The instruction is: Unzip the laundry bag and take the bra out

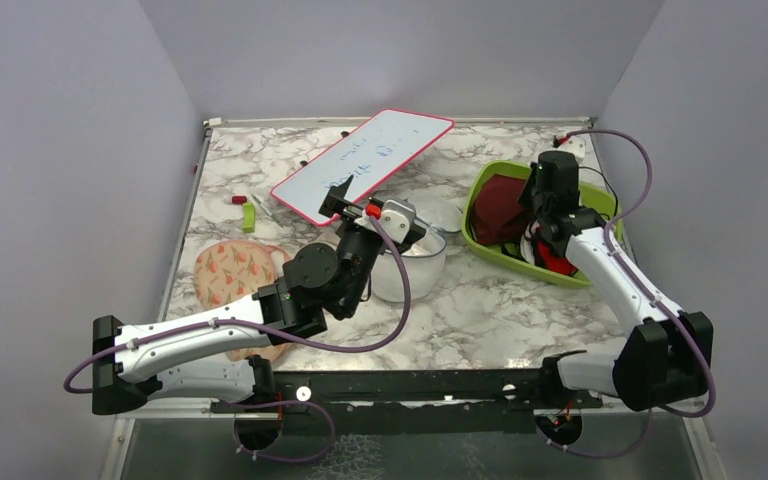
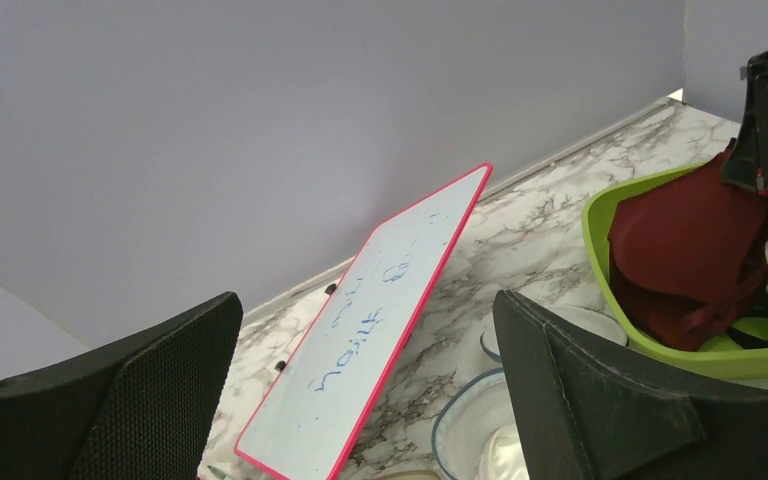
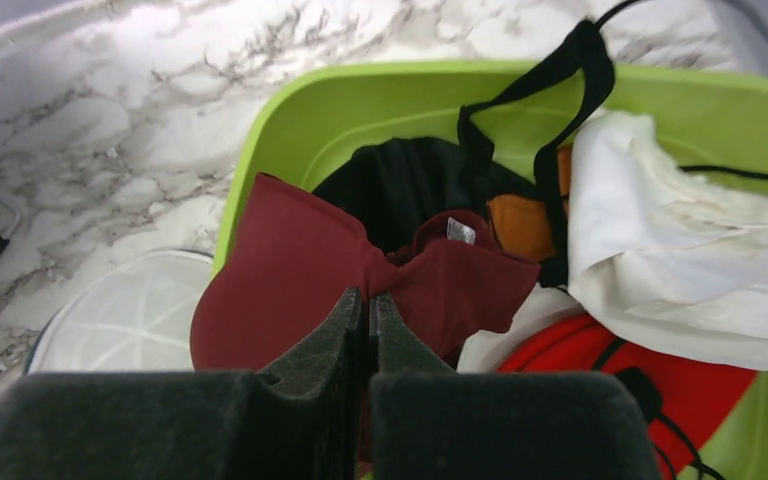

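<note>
The white mesh laundry bag (image 1: 415,258) stands mid-table with its round zip-lined face open; it also shows in the left wrist view (image 2: 470,420) and the right wrist view (image 3: 125,320). The dark maroon bra (image 1: 498,205) lies in the green basket (image 1: 487,250), outside the bag, and also shows in the left wrist view (image 2: 690,250). My right gripper (image 3: 370,298) is over the basket, shut on the bra's (image 3: 290,270) middle. My left gripper (image 2: 365,300) is open and empty, hovering high above the bag's far-left side (image 1: 360,208).
A red-framed whiteboard (image 1: 365,160) lies tilted behind the bag. A peach floral pouch (image 1: 232,270) lies left of my left arm. A small green object (image 1: 248,217) sits near the left edge. White (image 3: 680,270), red (image 3: 660,390) and black (image 3: 410,180) garments fill the basket.
</note>
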Tool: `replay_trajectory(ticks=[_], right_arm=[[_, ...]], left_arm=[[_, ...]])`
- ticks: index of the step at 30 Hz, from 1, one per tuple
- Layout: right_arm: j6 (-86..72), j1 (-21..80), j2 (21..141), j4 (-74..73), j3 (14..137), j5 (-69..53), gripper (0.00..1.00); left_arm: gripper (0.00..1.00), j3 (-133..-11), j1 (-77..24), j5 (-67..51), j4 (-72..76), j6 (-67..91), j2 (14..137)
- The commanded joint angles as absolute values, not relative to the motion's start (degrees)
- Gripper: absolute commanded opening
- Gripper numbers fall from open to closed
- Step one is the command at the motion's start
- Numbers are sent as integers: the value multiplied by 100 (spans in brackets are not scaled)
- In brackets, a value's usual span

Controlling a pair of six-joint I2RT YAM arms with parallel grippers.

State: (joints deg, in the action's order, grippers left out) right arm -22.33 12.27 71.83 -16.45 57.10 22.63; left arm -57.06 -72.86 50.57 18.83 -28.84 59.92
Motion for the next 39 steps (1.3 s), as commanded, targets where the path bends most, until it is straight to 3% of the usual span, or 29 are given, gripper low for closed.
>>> replay_trajectory(ticks=[1, 12, 15, 23, 26, 30, 32, 39], right_arm=[[-2605, 918, 7502, -802, 5313, 1374, 1], [-2364, 606, 8454, 3, 4921, 1564, 1], [-2349, 604, 8724, -112, 5008, 1401, 5], [-2258, 605, 8710, -542, 5238, 1298, 30], [-2180, 606, 8316, -800, 5346, 1307, 39], [-2089, 605, 7502, -859, 5305, 1364, 62], [-1943, 604, 7183, -936, 5351, 1198, 66], [-1178, 619, 6871, -1254, 5922, -1185, 78]], left_arm=[[92, -5714, -7273, 5055, 1970, -2789, 5921], [92, -5736, -7269, 5019, 1899, -2742, 5921], [92, -5733, -7269, 5027, 1901, -2751, 5915], [92, -5749, -7269, 5001, 1869, -2719, 5932], [92, -5761, -7270, 5001, 1855, -2716, 5924], [92, -5769, -7273, 5001, 1846, -2698, 5892], [92, -5766, -7269, 4988, 1839, -2685, 5880], [92, -5775, -7270, 4966, 1813, -2629, 5865]])
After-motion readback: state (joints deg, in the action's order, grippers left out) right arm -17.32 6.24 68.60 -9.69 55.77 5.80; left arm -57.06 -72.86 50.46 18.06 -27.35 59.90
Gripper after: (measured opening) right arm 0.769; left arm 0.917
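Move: The right hand holds the bra bunched in its shut fingertips; the green basket's middle lies almost straight below it, some 15 cm down. Inside the basket, the white cloth lies about 10 cm right of the hand and 1 cm ahead, the red bra roughly 5 cm right and 6 cm back. The round lid lies outside the basket, about 20 cm left of the hand and level with it. From the idle left hand, the basket is about 13 cm ahead, 31 cm right and far below. Still pinching the bra, the right hand lowers it about 12 cm into the green basket, easing a little forward and tipping its fingers down some 10 degrees. The fingers part near the bottom, let go and keep widening as the empty hand climbs roughly 15 cm, clear above the basket, tipping back up and turning slightly counter-clockwise. ##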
